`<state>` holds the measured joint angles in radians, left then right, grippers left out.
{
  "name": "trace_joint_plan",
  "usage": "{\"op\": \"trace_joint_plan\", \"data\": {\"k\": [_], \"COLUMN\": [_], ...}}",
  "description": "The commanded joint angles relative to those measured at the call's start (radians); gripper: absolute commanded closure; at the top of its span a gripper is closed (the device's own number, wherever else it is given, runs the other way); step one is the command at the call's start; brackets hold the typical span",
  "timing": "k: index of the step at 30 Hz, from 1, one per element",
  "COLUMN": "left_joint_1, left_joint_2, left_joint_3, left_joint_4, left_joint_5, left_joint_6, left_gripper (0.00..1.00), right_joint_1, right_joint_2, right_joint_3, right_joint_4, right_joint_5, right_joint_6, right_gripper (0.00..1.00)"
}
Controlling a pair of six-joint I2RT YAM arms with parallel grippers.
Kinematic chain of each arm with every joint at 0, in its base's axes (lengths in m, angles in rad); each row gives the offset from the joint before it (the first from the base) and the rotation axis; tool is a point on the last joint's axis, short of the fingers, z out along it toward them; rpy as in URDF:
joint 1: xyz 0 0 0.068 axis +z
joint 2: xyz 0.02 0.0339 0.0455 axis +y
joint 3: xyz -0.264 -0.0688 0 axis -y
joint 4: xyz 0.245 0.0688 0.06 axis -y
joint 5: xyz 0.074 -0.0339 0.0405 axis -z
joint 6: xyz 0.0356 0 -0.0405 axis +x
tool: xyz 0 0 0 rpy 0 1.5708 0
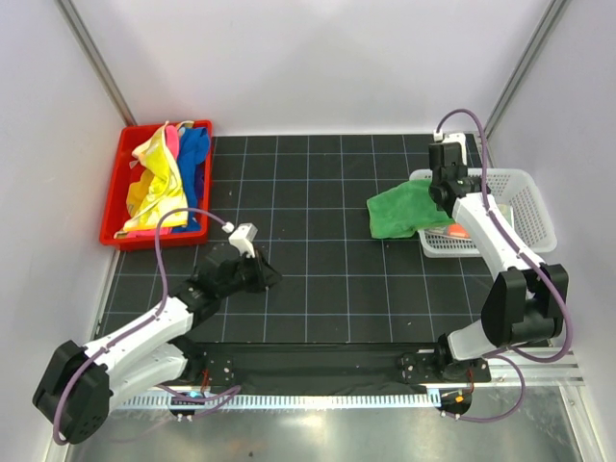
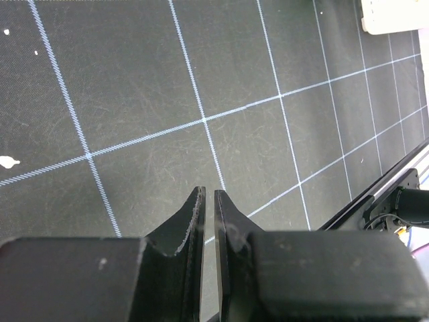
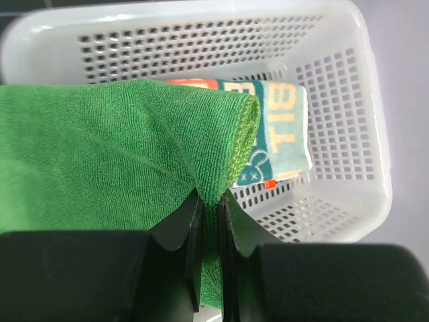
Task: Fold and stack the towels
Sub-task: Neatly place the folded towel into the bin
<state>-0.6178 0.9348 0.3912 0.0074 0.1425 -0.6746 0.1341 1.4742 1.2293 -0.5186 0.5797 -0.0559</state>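
My right gripper is shut on a folded green towel, pinching its folded corner. The green towel hangs over the left rim of the white mesh basket and partly over the black mat. A teal and light blue towel with printed lettering lies folded inside the basket. More towels, yellow, blue and pink, sit heaped in the red bin. My left gripper hovers low over the mat at the front left, jaws together with nothing between them.
The black gridded mat covers the table between the red bin at the back left and the basket at the right. White walls close in the sides and back. A black rail runs along the near edge.
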Motion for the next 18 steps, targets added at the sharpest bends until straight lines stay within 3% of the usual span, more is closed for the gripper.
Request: {"op": "trace_joint_plan", "data": {"k": [1,18], "left_joint_1": [-0.014,-0.043], "left_joint_2": [-0.022,-0.045], "left_joint_3": [-0.008,-0.028], "left_joint_4": [0.042,0.022], "left_joint_5": [-0.018,-0.058], "left_joint_6": [0.006,0.021], "left_gripper": [0.87,0.87], "right_joint_1": [-0.048,-0.215], "right_joint_2": [-0.04,0.087], "right_joint_3": [-0.03,-0.079], "right_joint_4": [0.115,0.374], "right_joint_5": [0.029,-0.004], "right_joint_6": [-0.067,-0.17], "right_gripper": [0.99,0.99]}}
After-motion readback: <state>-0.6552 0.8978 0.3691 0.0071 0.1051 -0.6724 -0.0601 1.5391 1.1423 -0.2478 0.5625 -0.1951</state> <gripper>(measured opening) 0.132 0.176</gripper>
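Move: My right hand holds the green folded towel by its right edge above the bin's left part. The bin's middle lies about 10 cm to my right, 2 cm back and 13 cm below. Its left rim is roughly 4 cm to my left, 2 cm back and 7 cm down. The striped towel on the bin's floor is some 8 cm right, 3 cm back and 16 cm below. From my left hand, the bin's middle is about 46 cm right, 14 cm ahead and 4 cm lower. I carry the green towel on to the right with my right hand, about 8 cm farther in over the bin and above the striped towel, easing slightly forward and sinking some 2 cm towards the end. My hand turns about 5 degrees clockwise while the fingers keep their pinch on the towel's right edge, its body trailing to the left across the bin's left rim. ##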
